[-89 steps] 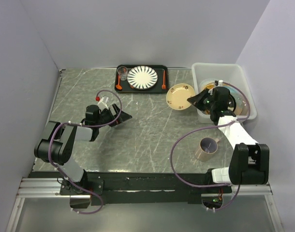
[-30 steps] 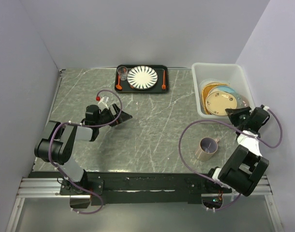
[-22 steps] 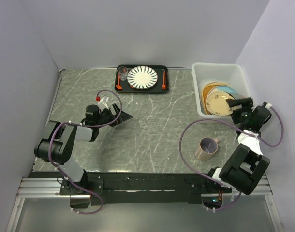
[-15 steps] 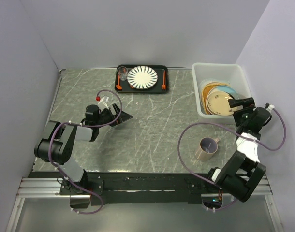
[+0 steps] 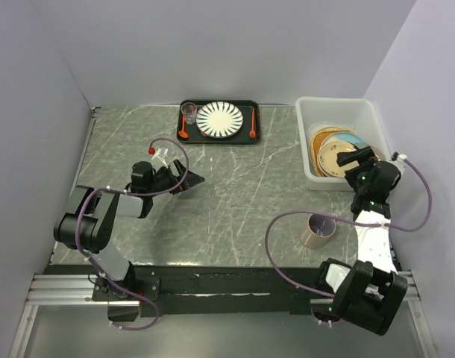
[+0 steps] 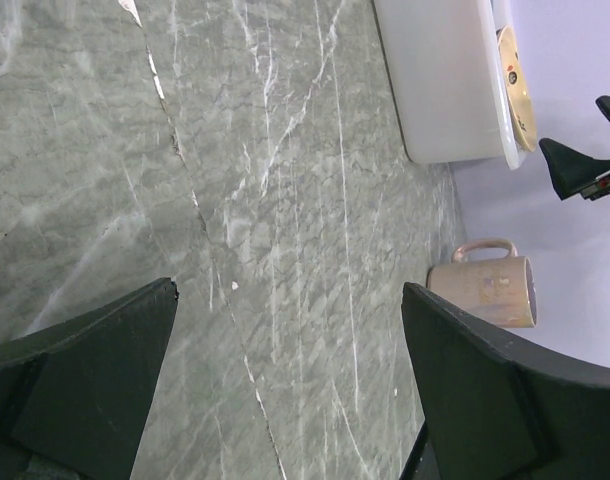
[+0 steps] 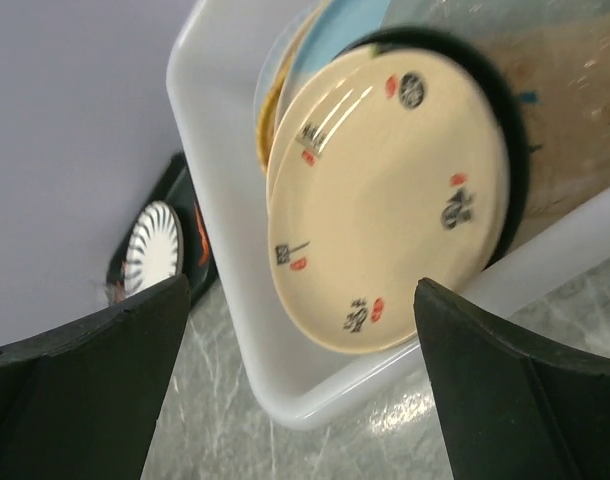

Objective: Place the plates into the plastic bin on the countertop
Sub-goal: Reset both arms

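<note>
The white plastic bin (image 5: 336, 105) stands at the back right of the grey-green countertop (image 5: 235, 201). Several plates lie stacked and tilted in it, with a cream plate (image 5: 336, 157) with small dark and red marks on top. My right gripper (image 5: 362, 174) is open and empty, just outside the bin's near right corner. In the right wrist view (image 7: 305, 400) it faces the cream plate (image 7: 385, 200) over the bin rim (image 7: 220, 240). My left gripper (image 5: 186, 181) is open and empty, low over the countertop at the left, as the left wrist view (image 6: 285, 390) shows.
A black tray (image 5: 246, 136) at the back holds a white plate with dark radial stripes (image 5: 219, 118), a small glass and orange cutlery. A tan mug (image 5: 317, 230) stands by the right arm. The left wrist view shows the mug (image 6: 485, 290) and the bin (image 6: 445, 90).
The cream plate has gone from my right gripper into the bin. The right gripper has pulled back and shifted to the bin's near right corner. The left arm has not moved.
</note>
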Available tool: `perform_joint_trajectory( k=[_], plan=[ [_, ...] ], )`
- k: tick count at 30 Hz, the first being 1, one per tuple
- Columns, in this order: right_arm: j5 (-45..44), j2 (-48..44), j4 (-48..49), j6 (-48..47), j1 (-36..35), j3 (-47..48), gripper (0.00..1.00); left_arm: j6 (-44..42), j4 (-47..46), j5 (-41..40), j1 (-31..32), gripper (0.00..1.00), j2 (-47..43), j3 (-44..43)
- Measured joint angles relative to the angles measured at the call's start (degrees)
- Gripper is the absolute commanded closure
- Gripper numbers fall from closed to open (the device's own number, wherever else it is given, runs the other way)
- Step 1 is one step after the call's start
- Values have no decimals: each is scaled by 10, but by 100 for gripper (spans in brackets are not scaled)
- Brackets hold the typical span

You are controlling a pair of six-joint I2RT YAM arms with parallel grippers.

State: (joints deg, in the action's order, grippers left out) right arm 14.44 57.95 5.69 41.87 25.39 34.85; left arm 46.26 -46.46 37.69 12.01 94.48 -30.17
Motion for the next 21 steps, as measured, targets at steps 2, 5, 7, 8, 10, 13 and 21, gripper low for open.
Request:
perform_joint_trajectory(
  k=[2, 5, 7, 8, 10, 13, 21],
  plan=[
    [-17, 2, -13, -12, -30, 8, 0, 0, 0, 0, 0, 1, 0, 1],
    [-46, 5, -21, -30, -85, 18, 0, 0, 0, -3, 0, 1, -2, 7],
    [-65, 5, -24, -41, -125, 21, 0, -1, 2, -7, 0, 1, -3, 10],
    [-73, 5, -28, -44, -144, 22, 0, -1, 4, -11, 0, 1, -4, 11],
    [-93, 5, -38, -52, -184, 26, 0, -1, 7, -16, 0, 1, -6, 11],
    [-118, 6, -45, -59, -243, 33, 0, -4, 10, -22, 0, 1, -10, 11],
    [-189, 80, -60, -90, -390, 102, 0, -29, 57, -55, -1, 1, -41, 11]
  ],
)
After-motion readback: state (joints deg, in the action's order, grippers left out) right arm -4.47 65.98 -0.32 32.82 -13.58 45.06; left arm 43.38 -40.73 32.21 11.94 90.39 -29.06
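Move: The cream plate on top of the stack lies about 8 cm straight ahead of the open, empty right hand and some 12 cm below it. The plastic bin's middle is about 12 cm ahead and 12 cm down. The mug stands some 15 cm back and 7 cm to the left; the black tray is about 25 cm ahead and 38 cm left. From the left hand, the cream plate is roughly 48 cm right, 6 cm ahead and a little lower. With nothing in its fingers and the gripper kept wide open, the right hand sweeps left about 18 cm at a nearly level height, gathering speed from the plate stack out past the bin's left wall to above the bare countertop. On the way the wrist turns some 25 degrees counter-clockwise while the hand's left side rolls down by a smaller amount, and the hand touches nothing. ##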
